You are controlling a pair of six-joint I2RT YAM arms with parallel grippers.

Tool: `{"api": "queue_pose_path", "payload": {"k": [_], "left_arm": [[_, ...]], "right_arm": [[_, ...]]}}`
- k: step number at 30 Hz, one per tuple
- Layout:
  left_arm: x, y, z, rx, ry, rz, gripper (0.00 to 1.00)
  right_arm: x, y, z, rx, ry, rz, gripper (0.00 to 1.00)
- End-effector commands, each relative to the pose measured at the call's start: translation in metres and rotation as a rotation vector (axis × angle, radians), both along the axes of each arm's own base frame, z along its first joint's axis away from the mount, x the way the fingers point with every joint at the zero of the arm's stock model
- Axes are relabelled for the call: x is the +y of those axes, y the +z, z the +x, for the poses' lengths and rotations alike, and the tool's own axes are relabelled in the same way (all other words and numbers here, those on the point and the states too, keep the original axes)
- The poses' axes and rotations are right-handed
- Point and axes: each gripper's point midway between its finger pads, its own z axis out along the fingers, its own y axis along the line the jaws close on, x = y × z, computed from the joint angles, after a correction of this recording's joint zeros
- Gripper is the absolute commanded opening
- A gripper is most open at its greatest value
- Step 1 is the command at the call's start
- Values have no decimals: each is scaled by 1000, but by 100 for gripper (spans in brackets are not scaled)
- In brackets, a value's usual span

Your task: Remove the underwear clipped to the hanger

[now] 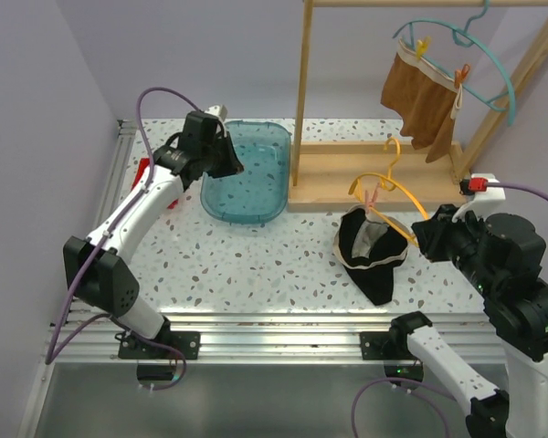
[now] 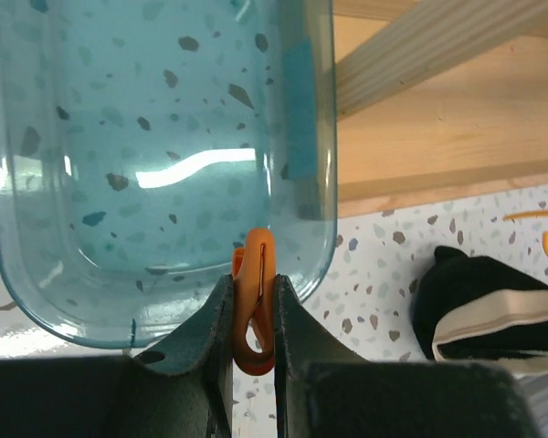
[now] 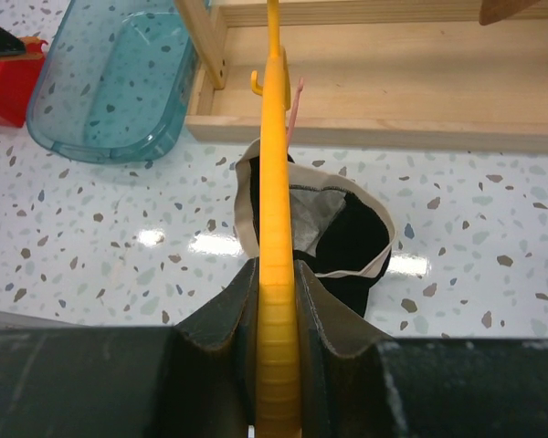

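Observation:
The black underwear (image 1: 373, 251) with beige waistband and pale lining hangs from the yellow hanger (image 1: 384, 190) by a pink clip (image 1: 373, 196). My right gripper (image 3: 277, 292) is shut on the yellow hanger (image 3: 274, 137), above the black underwear (image 3: 347, 242). The rust-brown underwear (image 1: 420, 105) hangs clipped to a teal hanger (image 1: 479, 64) on the wooden rack. My left gripper (image 2: 254, 310) is shut on an orange clip (image 2: 256, 297), held over the near rim of the blue bin (image 2: 155, 155). The black underwear (image 2: 489, 306) shows at right in the left wrist view.
The wooden rack (image 1: 301, 91) stands on its base board (image 1: 374, 169) at the back right. The blue transparent bin (image 1: 247, 169) sits left of it. A red object (image 1: 144, 173) lies behind the left arm near the wall.

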Motion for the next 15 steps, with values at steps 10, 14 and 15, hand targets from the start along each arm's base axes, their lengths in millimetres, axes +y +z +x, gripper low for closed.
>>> {"api": "queue_pose_path", "payload": {"k": [10, 14, 15], "left_arm": [[143, 32, 56, -118, 345, 97, 0], [198, 16, 67, -88, 485, 138, 0], [218, 13, 69, -82, 529, 140, 0]], "right_arm": [[4, 19, -10, -54, 22, 49, 0], [6, 17, -12, -53, 33, 59, 0], [6, 16, -13, -53, 34, 60, 0]]}}
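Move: Ahead of the left hand, about 10 cm out and some 27 cm to its left, the red box sits on the table, roughly 21 cm lower. The teal bin lies about 13 cm straight ahead, also on the table, and the foot of the rack post stands about 11 cm ahead and 15 cm to the right. From the right hand the red box is roughly 32 cm farther out and 64 cm to the left, well below. Swinging left at an even height, the left hand carries the orange clip it already grips away from over the teal bin's near side and towards the red box, some 18 cm left and about 6 cm forward, speeding up as it goes. The hand turns about 25 degrees counter-clockwise; its fingers stay shut on the clip. ##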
